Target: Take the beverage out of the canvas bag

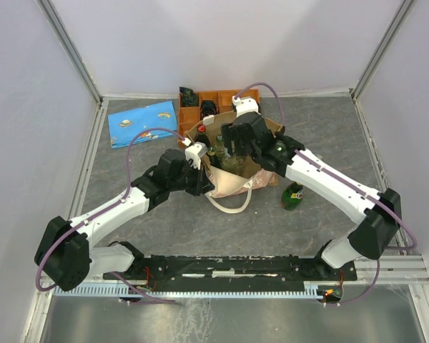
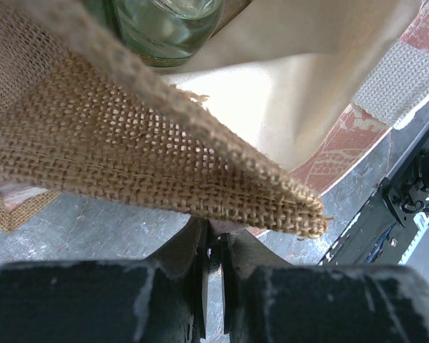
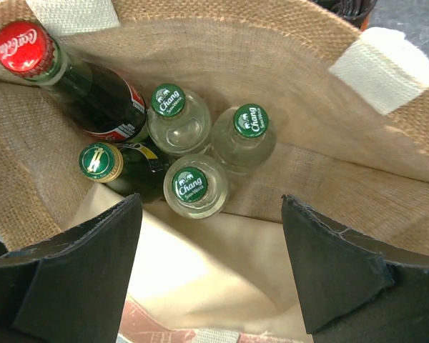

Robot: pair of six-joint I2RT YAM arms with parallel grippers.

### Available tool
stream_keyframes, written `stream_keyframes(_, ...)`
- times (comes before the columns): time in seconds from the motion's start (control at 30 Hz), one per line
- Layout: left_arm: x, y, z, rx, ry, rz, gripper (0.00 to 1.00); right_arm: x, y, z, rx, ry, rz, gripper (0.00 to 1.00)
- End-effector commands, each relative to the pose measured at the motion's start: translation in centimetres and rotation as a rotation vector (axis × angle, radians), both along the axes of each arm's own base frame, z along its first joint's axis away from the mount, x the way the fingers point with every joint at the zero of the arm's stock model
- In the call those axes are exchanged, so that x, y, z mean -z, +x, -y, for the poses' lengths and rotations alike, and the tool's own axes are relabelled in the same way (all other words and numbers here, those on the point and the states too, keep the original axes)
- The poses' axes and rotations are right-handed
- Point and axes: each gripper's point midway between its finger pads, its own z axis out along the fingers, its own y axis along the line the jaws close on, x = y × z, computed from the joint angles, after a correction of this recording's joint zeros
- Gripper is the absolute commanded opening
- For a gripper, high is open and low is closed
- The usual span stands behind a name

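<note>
The canvas bag [image 1: 232,184] stands open mid-table, tan burlap [image 2: 164,164] with cream lining. Inside it are beverage bottles: a red-capped Coca-Cola bottle [image 3: 25,46], a dark green bottle with a gold-rimmed cap [image 3: 100,161] and three clear Chang bottles with green caps [image 3: 191,184]. My left gripper [image 1: 198,157] is at the bag's left rim, and its jaws [image 2: 214,236] are shut on the fabric under the burlap edge. My right gripper [image 3: 211,204] hangs open above the bag's mouth [image 1: 237,146], just short of the nearest Chang bottle, holding nothing.
A green bottle [image 1: 293,196] stands on the table right of the bag. An orange compartmented tray [image 1: 193,114] sits behind the bag and a blue patterned cloth [image 1: 143,123] lies at the back left. A cream handle loop [image 1: 232,204] droops in front.
</note>
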Motion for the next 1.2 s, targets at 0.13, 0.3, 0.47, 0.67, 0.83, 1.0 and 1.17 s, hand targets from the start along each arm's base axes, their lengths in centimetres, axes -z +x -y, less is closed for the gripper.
stream_keyframes(0.13,1.8,-1.0,-0.6,-0.019,0.031,-0.076,0.03,1.9,1.5,-2.4,-0.013,0.043,-0.004,0.81)
stream_keyframes(0.3,1.8,-1.1,-0.7,-0.023,0.032,-0.078,0.03,4.1,2.0,-3.2,-0.008,0.030,-0.042,0.74)
stream_keyframes(0.47,1.9,-1.2,-0.8,-0.025,0.038,-0.080,0.03,5.3,2.1,-3.5,0.000,0.023,-0.066,0.69)
stream_keyframes(0.67,1.9,-1.2,-0.9,-0.028,0.040,-0.080,0.03,6.5,1.8,-3.2,0.007,0.012,-0.088,0.65)
stream_keyframes(0.83,1.9,-1.3,-0.9,-0.025,0.038,-0.080,0.03,7.6,1.9,-3.2,0.007,-0.011,-0.097,0.65)
stream_keyframes(1.0,2.0,-1.4,-0.9,-0.023,0.039,-0.084,0.03,8.0,2.4,-3.3,0.014,-0.026,-0.088,0.65)
stream_keyframes(1.17,2.0,-1.4,-1.0,-0.027,0.039,-0.082,0.03,8.4,2.8,-3.4,0.022,-0.036,-0.085,0.62)
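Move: The front Chang bottle, standing in the bag, is nearly beneath the right hand: about 1 cm ahead, 2 cm left, its middle some 17 cm down. From that hand, at similar depth, the rear-left Chang is 7 cm ahead and 6 cm left, the rear-right one 7 cm ahead and 1 cm right, the green bottle 1 cm ahead and 9 cm left. From the left hand, the front Chang lies roughly 9 cm ahead, 7 cm right and 5 cm lower. Down into the bag goes the right hand, about 9 cm, easing some 3 cm left in the first half and then sinking more slowly onto the front Chang bottle. The fingers tip a little more downward and narrow from nearly wide to about two-thirds open, one either side of its cap and neck, not yet pinching. The left hand stays still, keeping its pinch on the bag's rim. ##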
